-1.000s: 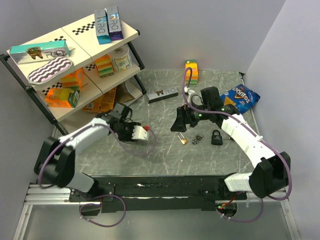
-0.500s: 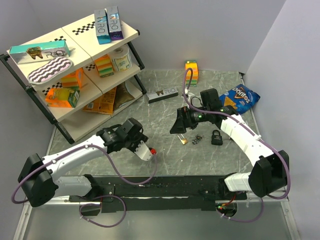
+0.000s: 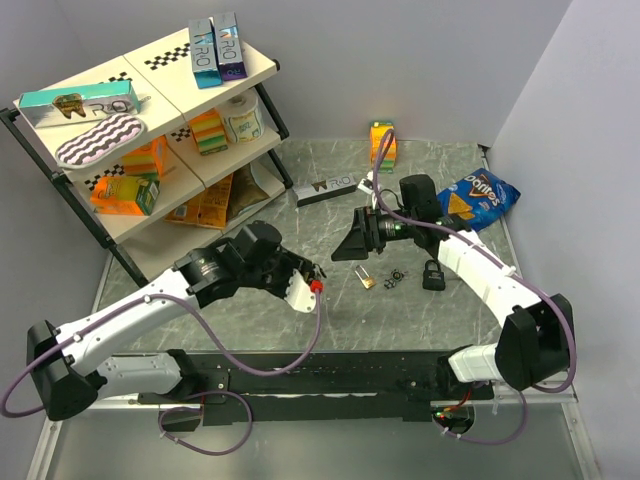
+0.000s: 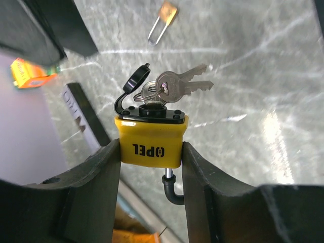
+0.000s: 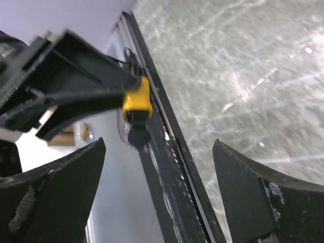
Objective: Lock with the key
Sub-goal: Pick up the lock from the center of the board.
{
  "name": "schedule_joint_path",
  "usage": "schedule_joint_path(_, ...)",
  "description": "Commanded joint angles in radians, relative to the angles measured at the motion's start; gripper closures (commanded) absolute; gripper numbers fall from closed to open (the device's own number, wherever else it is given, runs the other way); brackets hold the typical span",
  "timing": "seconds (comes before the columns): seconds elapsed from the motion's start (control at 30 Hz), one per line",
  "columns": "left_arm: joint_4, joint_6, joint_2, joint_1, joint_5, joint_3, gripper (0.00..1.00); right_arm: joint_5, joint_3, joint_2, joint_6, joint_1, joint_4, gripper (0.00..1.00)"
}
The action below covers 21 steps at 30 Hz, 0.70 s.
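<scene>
The lock (image 4: pixel 151 144) is a yellow padlock marked OPEL, and my left gripper (image 4: pixel 151 152) is shut on its body. Its dark curved shackle (image 4: pixel 173 191) hangs below, between the fingers. The key (image 4: pixel 152 93) sits in the keyhole on top, under a flipped-up black cap, with two silvery keys (image 4: pixel 185 83) on its ring. In the top view my left gripper (image 3: pixel 308 288) is raised over the middle of the table. My right gripper (image 3: pixel 350 250) is just to its right, open and pointing at it. The right wrist view shows the lock (image 5: pixel 136 104) ahead of my right gripper (image 5: pixel 159 152), whose fingers stand wide apart.
A small brass piece with a wire loop (image 3: pixel 365 280), small dark bits (image 3: pixel 392 278) and a black padlock (image 3: pixel 432 274) lie under the right arm. A chips bag (image 3: pixel 480 195), an orange box (image 3: pixel 383 143), a black box (image 3: pixel 327 187) and a stocked shelf (image 3: pixel 150 130) stand behind.
My left arm has swung right and forward towards the table's middle, carrying the lock towards the right gripper. The right gripper has shifted slightly and stays open.
</scene>
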Motion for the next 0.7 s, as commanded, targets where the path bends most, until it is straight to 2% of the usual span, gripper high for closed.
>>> schedule_joint_path(0.0, 0.015, -0.113, 0.022, -0.003, 0.114, 0.091, 0.99, -0.079, -0.043, -0.013, 0.172, 0.021, 0.248, 0.07)
schedule_joint_path(0.37, 0.024, -0.16, 0.053, -0.008, 0.132, 0.132, 0.99, -0.073, -0.063, 0.049, 0.236, 0.145, 0.291, 0.16)
schedule_joint_path(0.57, 0.059, -0.197, 0.051, -0.014, 0.112, 0.123, 0.99, -0.091, -0.078, 0.09, 0.336, 0.165, 0.36, 0.32)
schedule_joint_path(0.6, 0.065, -0.202, 0.05, -0.015, 0.111, 0.123, 0.99, -0.094, -0.079, 0.101, 0.347, 0.165, 0.395, 0.37)
schedule_joint_path(0.67, 0.076, -0.226, 0.053, -0.014, 0.097, 0.122, 0.99, -0.102, -0.079, 0.108, 0.38, 0.167, 0.411, 0.39)
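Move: Some 9 cm to the left of the right hand, about 3 cm back and 2 cm lower, the yellow lock with its keys is already gripped between the left hand's fingers. From the left hand, the right gripper thus stands roughly 9 cm to the right, 3 cm farther out and 2 cm higher. On the table about 20 cm below the right hand lie the small brass lock, some 4 cm right and 2 cm ahead, and the key bunch, 12 cm right and 2 cm ahead. Reaching left about 5 cm and back some 3 cm, the right hand brings its wide-open fingers around the yellow lock, turning a little counter-clockwise and narrowing them by about a third, without a visible pinch yet. The left hand keeps its grip on the lock and offers it a couple of centimetres to the right and slightly back, turning about 10 degrees. ##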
